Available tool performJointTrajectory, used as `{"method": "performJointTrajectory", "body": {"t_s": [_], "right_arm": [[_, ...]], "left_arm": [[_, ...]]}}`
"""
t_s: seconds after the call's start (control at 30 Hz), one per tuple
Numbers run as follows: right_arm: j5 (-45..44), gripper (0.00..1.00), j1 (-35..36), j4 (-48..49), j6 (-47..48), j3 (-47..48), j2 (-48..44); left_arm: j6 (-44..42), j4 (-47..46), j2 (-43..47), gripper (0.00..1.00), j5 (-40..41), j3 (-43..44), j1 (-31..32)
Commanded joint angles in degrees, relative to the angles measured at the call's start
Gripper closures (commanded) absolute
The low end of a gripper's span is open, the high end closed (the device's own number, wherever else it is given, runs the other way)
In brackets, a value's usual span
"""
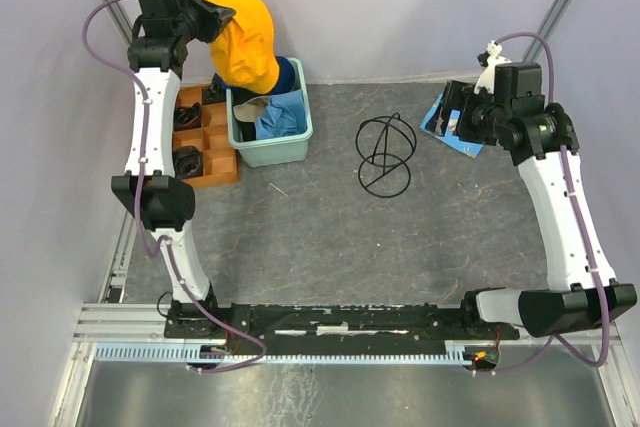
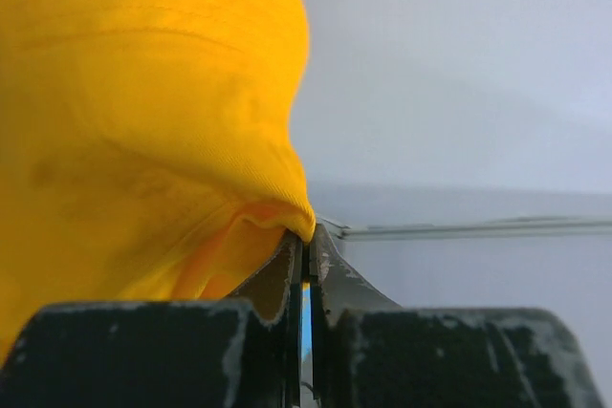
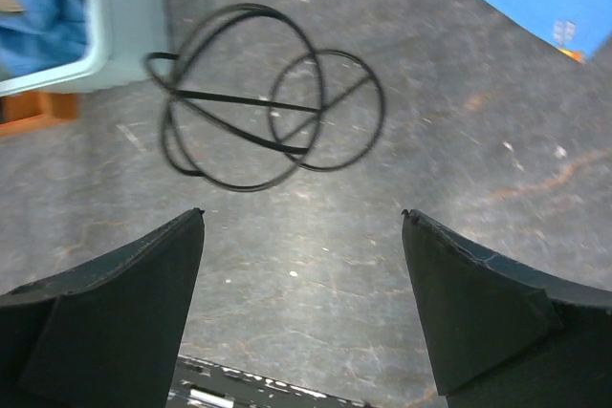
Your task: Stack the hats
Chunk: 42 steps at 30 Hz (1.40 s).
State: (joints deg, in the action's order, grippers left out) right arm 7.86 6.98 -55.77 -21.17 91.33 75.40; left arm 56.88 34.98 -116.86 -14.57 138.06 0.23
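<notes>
The yellow-orange hat (image 1: 245,37) hangs in the air above the back left of the table, over the mint-green tub (image 1: 298,147). My left gripper (image 1: 220,19) is shut on its brim; in the left wrist view the yellow-orange hat (image 2: 143,112) fills the left side, its edge pinched between the closed fingertips (image 2: 308,236). A light blue hat (image 1: 283,115) lies in the tub, and a dark navy hat (image 1: 288,72) shows behind it. My right gripper (image 1: 462,112) stands open and empty above the table at the back right, also shown as my right gripper (image 3: 301,217).
A black wire stand (image 1: 386,155) sits mid-table, right of the tub; the same wire stand (image 3: 263,102) lies ahead of the right gripper's fingers. A flat blue printed cloth (image 1: 440,115) lies under the right gripper. A brown compartment tray (image 1: 222,169) holding dark items stands left of the tub.
</notes>
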Motion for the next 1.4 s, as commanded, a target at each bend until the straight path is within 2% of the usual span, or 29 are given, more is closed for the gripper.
{"method": "performJointTrajectory", "body": {"t_s": [0.0,0.1,0.17,0.23,0.27,0.33,0.37,0.43,0.63,0.83,1.0,1.1,1.17,1.27,1.37], "right_arm": [[12.39,0.07,-0.23,9.90,-0.08,2.13,-2.43],[24.13,0.07,-0.24,16.54,-2.50,1.21,-1.06],[32.93,0.07,-0.21,23.52,-7.67,-0.33,0.55],[41.58,0.07,-0.29,38.25,-19.14,-4.43,1.82],[44.86,0.07,-0.23,49.63,-27.48,-7.59,2.43],[46.92,0.08,-0.33,70.85,-43.54,-12.81,4.23],[47.06,0.08,-0.45,76.48,-48.51,-13.54,5.54],[47.80,0.10,-0.30,79.05,-52.85,-12.50,7.98],[47.63,0.11,-0.09,82.88,-57.53,-11.89,11.26],[46.97,0.11,2.02,93.35,-62.10,-12.78,15.82],[46.69,0.12,2.88,94.61,-60.97,-13.17,17.09],[45.08,0.12,-0.66,95.01,-60.03,-16.86,12.87],[43.05,0.12,-5.46,92.29,-57.54,-20.82,7.18],[40.14,0.12,-10.27,75.92,-46.22,-22.75,0.12],[35.68,0.11,-10.55,54.20,-30.38,-19.91,-3.45]], "left_arm": [[4.96,-0.86,4.61,0.97,-8.69,-1.14,0.70],[6.21,-0.86,8.63,0.97,-11.96,-6.03,1.34],[7.65,-1.35,11.44,0.97,-13.48,-9.53,1.99],[9.57,-2.61,14.04,0.97,-15.34,-12.34,2.95],[10.40,-3.11,15.36,0.97,-16.09,-13.67,3.39],[12.18,-4.08,17.66,0.97,-17.13,-15.68,3.86],[13.01,-4.58,18.62,0.97,-17.57,-16.28,3.97],[15.70,-6.17,19.97,0.97,-19.19,-17.02,3.95],[23.61,-10.75,21.88,0.97,-22.62,-17.22,6.37],[29.22,-12.83,22.15,0.97,-23.64,-18.66,12.96],[32.09,-14.06,22.31,0.97,-23.04,-20.10,16.35],[33.11,-14.10,21.95,0.97,-22.36,-19.68,17.94],[33.37,-14.03,21.20,0.97,-22.11,-19.51,19.17],[33.32,-13.98,20.00,0.97,-21.73,-19.30,20.98],[33.18,-13.98,18.43,0.97,-21.48,-19.15,23.00]]}}
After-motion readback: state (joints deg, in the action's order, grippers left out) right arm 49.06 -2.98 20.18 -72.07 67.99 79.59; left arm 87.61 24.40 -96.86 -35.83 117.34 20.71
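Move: The yellow hat, already clear of the bin in the left hand's closed fingers, lies about 41 cm left of the right hand, 17 cm farther out and roughly level. From the left hand, the black wire stand is some 34 cm right, 18 cm back and 34 cm below; the bin sits 5 cm right, 5 cm back and 34 cm down. From the right hand, the stand is 11 cm left, 6 cm ahead and 23 cm lower. The yellow hat stays pinched at its edge as the left hand carries it about 20 cm right and 20 cm back, rising too, away from the bin towards the stand, wrist turning clockwise and its left side dipping. The open, empty right hand swings left, up and a little forward, rolling its left side up some 60 degrees, then draws back right. ##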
